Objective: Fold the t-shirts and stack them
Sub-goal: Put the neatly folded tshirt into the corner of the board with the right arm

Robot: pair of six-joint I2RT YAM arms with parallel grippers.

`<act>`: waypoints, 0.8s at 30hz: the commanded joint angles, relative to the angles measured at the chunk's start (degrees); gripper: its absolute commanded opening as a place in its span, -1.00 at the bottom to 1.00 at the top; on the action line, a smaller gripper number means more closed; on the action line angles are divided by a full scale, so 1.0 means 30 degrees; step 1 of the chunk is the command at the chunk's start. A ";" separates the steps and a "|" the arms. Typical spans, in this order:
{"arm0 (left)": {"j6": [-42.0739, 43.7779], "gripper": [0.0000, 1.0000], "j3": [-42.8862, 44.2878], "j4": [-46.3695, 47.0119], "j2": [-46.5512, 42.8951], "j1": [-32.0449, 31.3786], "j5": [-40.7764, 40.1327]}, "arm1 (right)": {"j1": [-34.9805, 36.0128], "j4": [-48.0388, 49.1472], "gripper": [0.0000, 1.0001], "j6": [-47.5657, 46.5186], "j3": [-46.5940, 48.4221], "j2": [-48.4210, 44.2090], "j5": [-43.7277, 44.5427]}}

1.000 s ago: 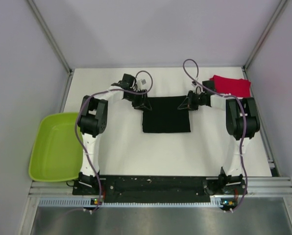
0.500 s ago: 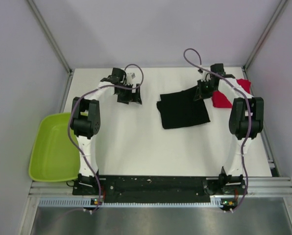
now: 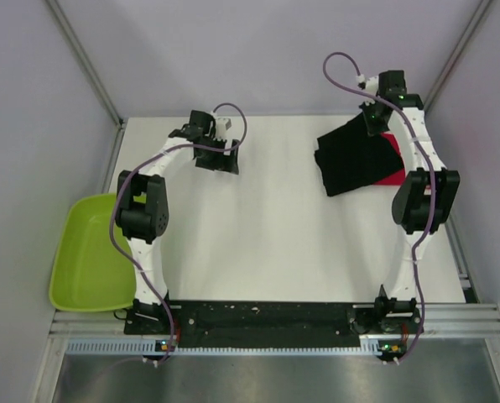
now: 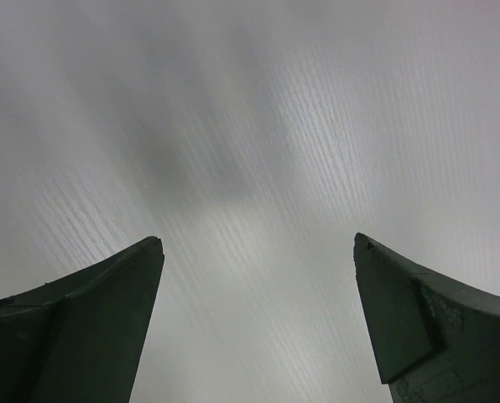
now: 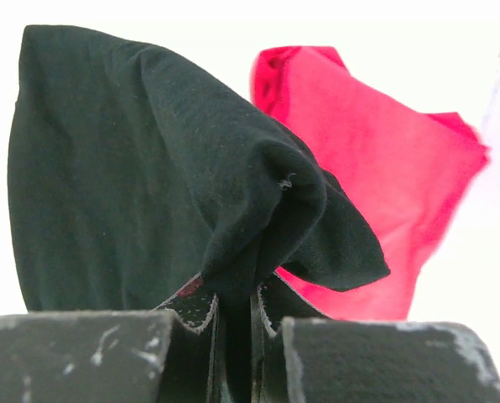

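Observation:
The folded black t-shirt (image 3: 353, 159) hangs at the table's far right, lying partly over the red t-shirt (image 3: 393, 174), of which only a strip shows from above. My right gripper (image 3: 376, 119) is shut on the black shirt's far corner. In the right wrist view the black cloth (image 5: 149, 176) bunches up between my shut fingers (image 5: 351, 353), with the red shirt (image 5: 359, 159) behind it. Near the back of the table, left of centre, my left gripper (image 3: 219, 159) stands open and empty; its fingertips (image 4: 124, 277) frame only bare white table.
A lime-green tray (image 3: 93, 252) sits off the table's left edge. Grey walls with metal posts close in the left, back and right. The white table (image 3: 275, 227) spreads between the two arms.
My left gripper has let go of the black shirt and opened wide, staying left of centre. My right gripper has dragged the black shirt right and back, over the red one.

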 commanded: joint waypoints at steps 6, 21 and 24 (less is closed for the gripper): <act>0.0910 0.98 -0.0001 0.0053 -0.0768 -0.0005 -0.0669 | -0.1480 -0.0926 -1.00 -0.2237 0.3432 0.0223 0.3367; 0.0968 0.98 0.0028 0.0053 -0.0563 -0.0005 -0.1078 | -0.3824 -0.0809 -1.00 -0.2765 0.4694 -0.0218 0.1052; 0.1056 0.97 -0.0060 0.0024 -0.0621 -0.0005 -0.1166 | -0.4410 -0.0459 -1.00 -0.3085 0.4636 0.0425 0.1052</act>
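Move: The right hand holds the black t-shirt by a pinch at its far side, its middle hanging some 3 cm left, 4 cm nearer the base and 9 cm below. The folded red t-shirt it is headed for lies about 9 cm to the right, level fore and aft, 16 cm below; the board's far right corner is roughly 17 cm ahead and 19 cm to the right. From the idle left hand, the red t-shirt lies about 55 cm right and 5 cm ahead. Still pinching the black t-shirt between its shut fingers, the right hand carries it to the right across the red t-shirt, towards the side wall, about 11 cm, slowing towards the end. It lifts some 4 cm on the way, and the wrist turns slightly, about 10 degrees, clockwise included; the grip isn't released. ##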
